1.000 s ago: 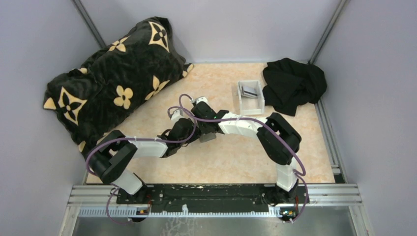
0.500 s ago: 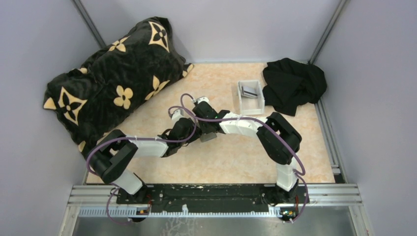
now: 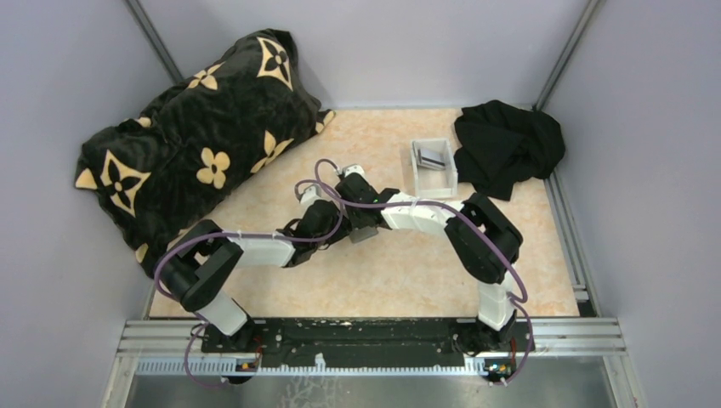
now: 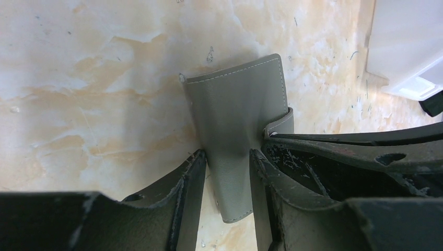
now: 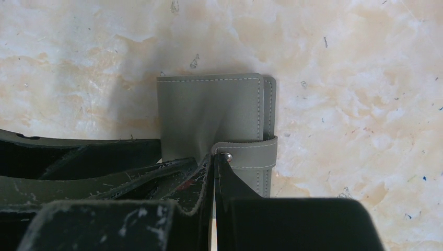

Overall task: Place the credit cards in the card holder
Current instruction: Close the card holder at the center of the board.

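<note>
The card holder point(image 4: 237, 120) is a grey folded wallet lying on the marbled table, also seen in the right wrist view point(image 5: 209, 112) and partly under the arms from above point(image 3: 363, 236). My left gripper point(image 4: 228, 157) is part shut on it, one finger at a long edge and the other over its face. My right gripper point(image 5: 215, 157) is shut, its tips pinching the end of the wallet's snap strap point(image 5: 248, 151). The strap bends up off the wallet towards those tips. The credit cards point(image 3: 435, 157) lie in a white tray point(image 3: 422, 176) further back.
A black cushion with tan flowers point(image 3: 195, 144) fills the back left. A crumpled black cloth point(image 3: 508, 144) lies by the tray at the back right. Purple walls close three sides, and a metal rail point(image 3: 374, 336) runs along the near edge.
Both wrists and the left forearm have crept slightly away from the bases, the wallet with them. Neither grip has changed.
</note>
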{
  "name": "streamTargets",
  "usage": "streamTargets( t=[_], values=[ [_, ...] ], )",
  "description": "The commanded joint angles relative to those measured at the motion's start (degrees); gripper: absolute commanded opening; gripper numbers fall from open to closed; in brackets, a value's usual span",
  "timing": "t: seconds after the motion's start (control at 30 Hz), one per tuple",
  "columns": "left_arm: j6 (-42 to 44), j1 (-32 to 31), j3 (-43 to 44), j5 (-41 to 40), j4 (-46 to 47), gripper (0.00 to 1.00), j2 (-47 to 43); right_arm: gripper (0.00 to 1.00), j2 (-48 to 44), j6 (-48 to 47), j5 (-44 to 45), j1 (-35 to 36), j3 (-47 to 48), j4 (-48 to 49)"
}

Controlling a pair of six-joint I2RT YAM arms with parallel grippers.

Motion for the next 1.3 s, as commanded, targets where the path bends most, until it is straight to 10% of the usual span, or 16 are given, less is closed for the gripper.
streamTargets(
  t=[0.0,0.53,0.87,1.27],
  values=[
    [1.34,-0.24,-2.31,3.19,-17.63,0.45,5.92,0.00,-3.59,-0.10,-0.74,-0.07,0.09,2.34],
    [-0.84,-0.30,0.14,3.61,-23.83,0.46,8.17,0.00,-4.07,0.07,-2.19,-1.88,-1.72,4.15],
    [-0.98,-0.33,0.65,3.67,-24.27,0.23,8.51,0.00,-3.02,0.81,-3.38,-2.76,-3.48,5.48],
    [-0.90,-0.32,1.41,3.85,-25.01,0.20,9.42,0.00,-2.84,1.66,-4.02,-4.19,-4.55,6.09]
  ],
)
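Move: The card holder lies closed, its middle about 1 cm ahead of the right hand point and 2 cm below it. Its strap, with the snap, runs out roughly 2 cm to the right of that hand. From the left hand, open across the spine edge, the holder's middle is some 3 cm to the right, 2 cm ahead and 1 cm lower. The white box stands about 13 cm ahead and 19 cm to the right of the right hand. The card holder is gripped by its spine edge as the left fingers close from about half open to a fifth, after that hand eases roughly 1 cm right and down, tipping slightly. The right hand, fingers still shut, rises about 1 cm, then sinks back a little lower onto the snap, shifting some 1.5 cm right and a little forward meanwhile. ##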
